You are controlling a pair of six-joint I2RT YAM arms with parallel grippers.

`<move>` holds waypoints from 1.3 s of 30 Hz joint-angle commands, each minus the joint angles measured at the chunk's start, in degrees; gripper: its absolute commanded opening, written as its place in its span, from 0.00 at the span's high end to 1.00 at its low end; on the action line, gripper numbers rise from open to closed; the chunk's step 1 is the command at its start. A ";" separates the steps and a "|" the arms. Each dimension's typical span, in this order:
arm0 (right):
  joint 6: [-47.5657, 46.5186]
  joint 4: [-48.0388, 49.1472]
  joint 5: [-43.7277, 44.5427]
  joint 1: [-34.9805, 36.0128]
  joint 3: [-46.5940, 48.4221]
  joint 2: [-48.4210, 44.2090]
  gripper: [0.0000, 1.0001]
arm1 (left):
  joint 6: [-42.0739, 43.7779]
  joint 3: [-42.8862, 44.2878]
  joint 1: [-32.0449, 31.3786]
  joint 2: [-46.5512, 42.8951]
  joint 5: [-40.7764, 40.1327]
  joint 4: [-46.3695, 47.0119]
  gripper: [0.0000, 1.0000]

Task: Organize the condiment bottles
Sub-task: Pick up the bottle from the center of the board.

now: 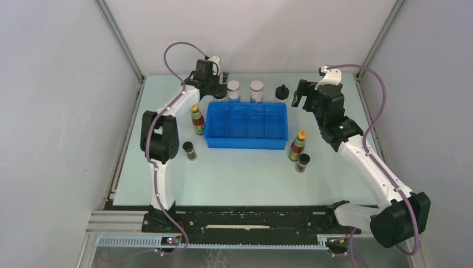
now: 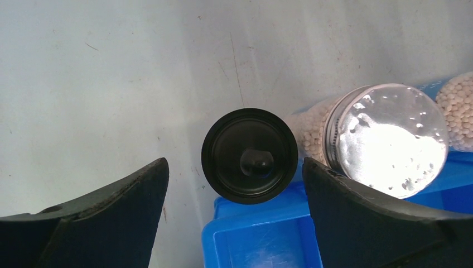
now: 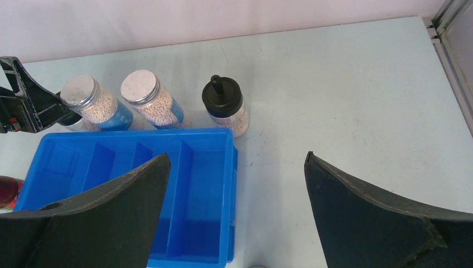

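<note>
My left gripper (image 2: 235, 167) is open above a black knob-capped bottle (image 2: 249, 156), with a gap on each side of the cap. That bottle stands at the back left corner of the blue tray (image 2: 262, 240). Right beside it is a clear white-lidded bottle (image 2: 390, 139), and a second one (image 1: 256, 89) stands further right. The other black knob-capped bottle (image 3: 223, 100) stands behind the tray's right end. My right gripper (image 3: 237, 156) hangs open and empty over the table by the tray's right edge. A slim orange-capped bottle (image 1: 197, 119) and a short dark one (image 1: 190, 151) stand left of the tray; another such pair (image 1: 298, 145) (image 1: 303, 162) stands at its right front.
The blue tray (image 1: 247, 125) has several empty compartments and sits mid-table. Grey walls and metal frame rails close in the table on the left, right and back.
</note>
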 commanded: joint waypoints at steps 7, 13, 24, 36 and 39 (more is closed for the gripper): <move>0.13 2.51 0.52 0.43 0.34 0.85 0.00 | 1.48 4.32 -0.67 1.87 0.27 1.71 0.06; -0.07 2.95 0.54 0.43 0.34 1.29 0.00 | 1.99 5.29 -0.98 2.61 0.18 1.99 0.07; -0.16 2.95 0.53 0.49 0.33 1.53 0.00 | 2.56 5.61 -1.57 3.18 -0.26 2.84 0.12; -0.08 2.78 0.46 0.47 0.33 1.66 0.00 | 2.46 5.63 -1.64 3.58 -0.59 3.10 0.46; 0.00 2.79 0.46 0.52 0.32 1.55 0.01 | 2.36 5.83 -1.62 3.80 -0.78 2.75 0.72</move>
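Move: The black-capped bottle stands some 1 cm ahead of the left hand and 1 cm to its right, its middle about 5 cm below. From that hand, the nearest white-lidded jar is about 7 cm right and 1 cm ahead; the blue tray's middle is 12 cm back and 11 cm right; the yellow-capped sauce bottle is 9 cm back and 7 cm left. From the right hand, the black-capped bottle lies roughly 17 cm ahead, 32 cm left and 20 cm below. The left hand sinks about 1.5 cm, shifts 1.5 cm right, then closes its fingers round the bottle's black cap. ##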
